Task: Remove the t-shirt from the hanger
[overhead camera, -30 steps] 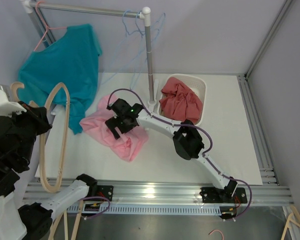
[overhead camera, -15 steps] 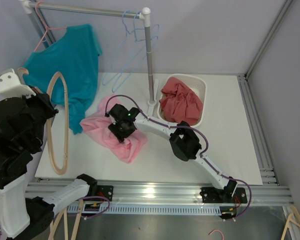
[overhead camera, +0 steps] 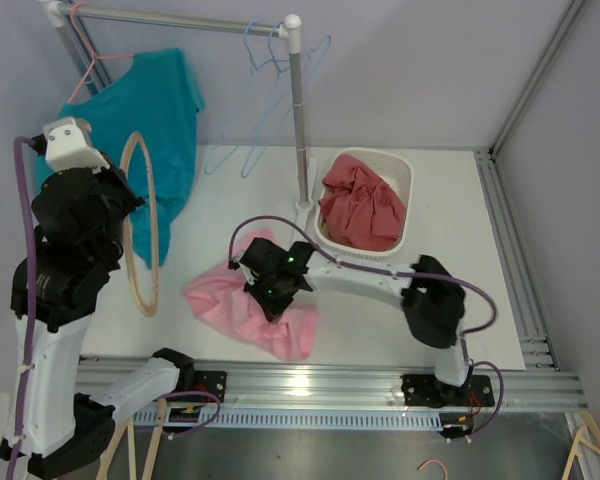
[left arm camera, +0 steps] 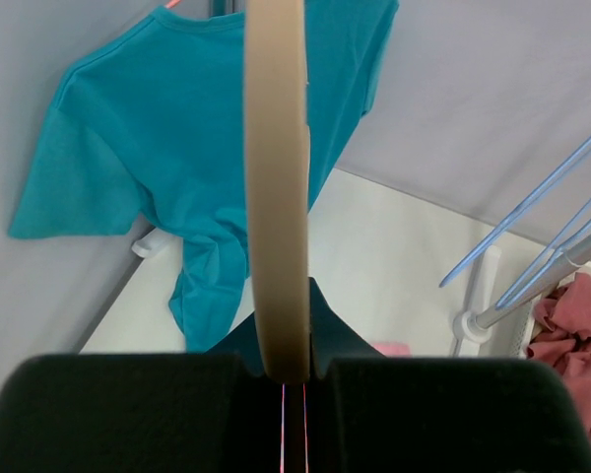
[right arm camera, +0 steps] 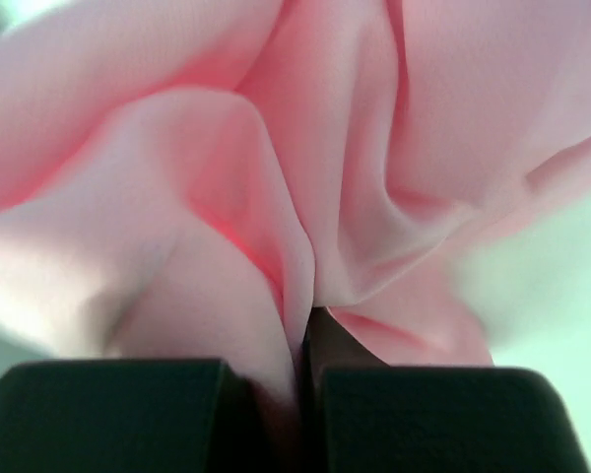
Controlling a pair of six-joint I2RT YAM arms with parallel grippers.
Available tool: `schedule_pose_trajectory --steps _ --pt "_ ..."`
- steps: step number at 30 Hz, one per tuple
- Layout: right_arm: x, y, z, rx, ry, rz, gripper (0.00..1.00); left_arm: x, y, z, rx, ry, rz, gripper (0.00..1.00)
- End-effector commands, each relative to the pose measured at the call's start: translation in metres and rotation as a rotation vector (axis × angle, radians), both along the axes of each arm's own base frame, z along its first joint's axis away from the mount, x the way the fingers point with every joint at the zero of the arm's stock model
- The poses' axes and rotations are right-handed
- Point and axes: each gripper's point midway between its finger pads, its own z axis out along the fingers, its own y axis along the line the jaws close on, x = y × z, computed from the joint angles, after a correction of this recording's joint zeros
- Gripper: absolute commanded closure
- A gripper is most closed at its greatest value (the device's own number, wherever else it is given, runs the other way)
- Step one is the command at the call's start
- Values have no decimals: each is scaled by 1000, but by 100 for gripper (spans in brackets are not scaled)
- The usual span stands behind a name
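My left gripper (overhead camera: 123,203) is shut on a beige wooden hanger (overhead camera: 140,225), held up off the table at the left; in the left wrist view the hanger (left arm camera: 276,187) runs straight up from between the jaws. My right gripper (overhead camera: 270,290) is shut on a fold of the pink t-shirt (overhead camera: 238,312), which lies crumpled on the table near the front edge; pink cloth (right arm camera: 305,177) fills the right wrist view. A teal t-shirt (overhead camera: 140,130) hangs on a pink hanger from the rack rail (overhead camera: 180,18) at the back left.
A white basket (overhead camera: 392,172) holding a red garment (overhead camera: 360,205) stands at the back centre. Blue wire hangers (overhead camera: 270,90) hang beside the rack's upright pole (overhead camera: 300,120). Aluminium rails (overhead camera: 510,250) run along the table's right and front edges.
My left gripper has risen and swung right with the beige hanger. My right gripper has dragged the pink t-shirt toward the front and right.
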Motion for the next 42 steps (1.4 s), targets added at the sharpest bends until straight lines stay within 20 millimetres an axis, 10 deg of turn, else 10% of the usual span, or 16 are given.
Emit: schedule_pose_trajectory --steps 1,11,23,29,34,38,42 --pt "-15 -13 133 274 -110 -26 100 20 -7 27 1 -132 -28 99" --pt "85 -177 305 369 -570 -588 100 49 -12 34 -11 -105 -18 99" --pt "226 -240 319 365 -640 -846 100 82 -4 60 15 -160 -10 99" --pt "288 -246 231 249 -517 -904 100 108 -8 61 45 -164 -53 99" --pt "321 -238 73 23 -251 -905 100 138 -26 49 31 -138 -188 99" --pt "308 -237 -20 -170 -51 -877 100 147 -28 50 28 -137 -204 99" --pt "297 -243 -51 -204 -12 -890 100 151 -29 56 47 -166 -213 99"
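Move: The basket for the pink t-shirt, which the right fingers already grip, lies about 32 cm ahead and 24 cm to the right of that hand, a couple of centimetres lower, with the red shirt in it; the rack post's foot stands some 28 cm ahead and 10 cm right. From the left hand, still holding the wooden hanger, the rail's right end is roughly 22 cm forward, 28 cm right and 15 cm up; the teal shirt hangs 22 cm ahead, 5 cm left, about level. Keep the right fingers shut on the pink t-shirt and hoist it some 35 cm, swing it right and forward on the robot's side of the rack post while turning the hand about 50 degrees clockwise, then lower it steeply into the basket without letting go. Meanwhile bring the left gripper with its wooden hanger about 16 cm forward towards the rack, turning slightly clockwise near the end. ##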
